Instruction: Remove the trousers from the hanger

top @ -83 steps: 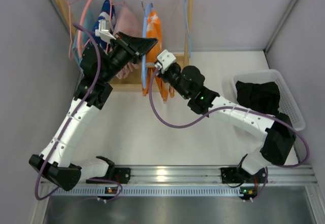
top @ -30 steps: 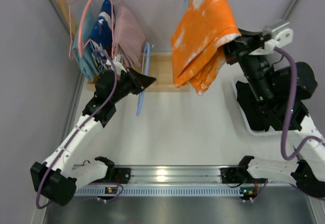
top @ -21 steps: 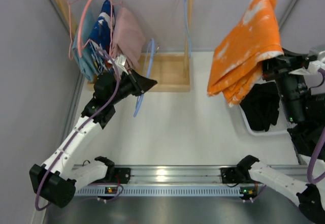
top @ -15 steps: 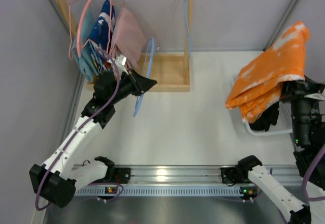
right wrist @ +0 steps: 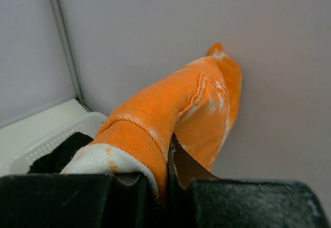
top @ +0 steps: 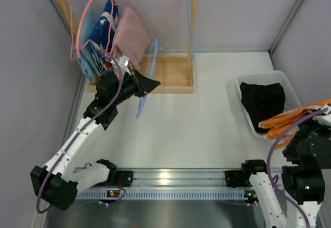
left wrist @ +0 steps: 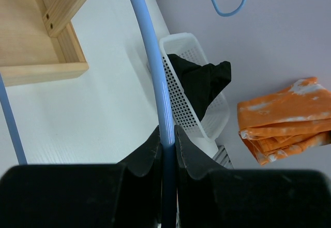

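Observation:
The bare blue hanger hangs off the rack with my left gripper shut on it; in the left wrist view the hanger's rod runs straight between the jaws of the left gripper. The orange trousers with white patches are off the hanger, and my right gripper is shut on a fold of them. They hang just right of the white basket, at the frame's right edge. The black trousers lie inside that basket.
A wooden rack stands at the back. Blue patterned and pink garments hang on hangers at its left, and another blue hanger at its right. Grey walls close in on both sides; the right wall is next to the basket.
The right arm has swung the orange trousers from mid-table to the right beside the basket. The left gripper has moved down with the empty blue hanger.

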Robot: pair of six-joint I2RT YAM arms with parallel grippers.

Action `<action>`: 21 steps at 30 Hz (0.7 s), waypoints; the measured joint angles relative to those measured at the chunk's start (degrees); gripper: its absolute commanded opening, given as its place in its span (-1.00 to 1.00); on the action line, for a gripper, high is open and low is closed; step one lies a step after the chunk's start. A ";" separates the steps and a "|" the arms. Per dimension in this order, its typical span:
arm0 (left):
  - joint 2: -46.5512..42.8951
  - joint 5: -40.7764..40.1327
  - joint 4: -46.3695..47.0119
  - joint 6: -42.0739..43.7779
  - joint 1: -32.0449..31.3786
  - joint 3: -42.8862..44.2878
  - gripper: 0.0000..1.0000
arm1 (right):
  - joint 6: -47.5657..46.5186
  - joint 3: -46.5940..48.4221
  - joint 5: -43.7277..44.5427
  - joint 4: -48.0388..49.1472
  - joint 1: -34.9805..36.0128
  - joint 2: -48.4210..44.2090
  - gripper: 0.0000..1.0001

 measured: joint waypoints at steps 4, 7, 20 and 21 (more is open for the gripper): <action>-0.07 -0.09 0.07 -0.02 0.00 0.00 -1.00 | -1.60 -5.05 1.84 0.22 -3.96 0.42 -1.00; -0.46 -0.11 0.02 -0.07 0.00 0.00 -1.00 | -3.52 -8.39 2.89 1.70 -4.35 1.79 -1.00; -4.87 0.31 0.02 -1.70 0.00 0.00 -1.00 | -6.71 -13.31 -6.84 19.82 -4.63 29.38 -1.00; -5.27 0.42 0.02 -1.62 0.00 0.00 -1.00 | -6.71 -13.20 -8.20 21.29 -4.68 32.50 -1.00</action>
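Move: Some 26 cm ahead of the right hand, about 4 cm to its right and 36 cm below, is the middle of the white basket; the black trousers inside lie roughly 25 cm ahead, 1 cm left and 37 cm below. For the left hand, holding the blue hanger, the empty part of the rack's bar is about 26 cm ahead, 5 cm right and 18 cm higher; the pink trousers hang about 20 cm ahead, 10 cm left, near hand height. Sinking first, then sweeping forward faster and faster, the right hand carries the orange trousers it still grips towards the basket, about 18 cm forward and 12 cm down, while its fingers tip some 30 degrees downward. Meanwhile the left hand keeps its pinch on the blue hanger, raising it about 3 cm and easing back 2 cm. ##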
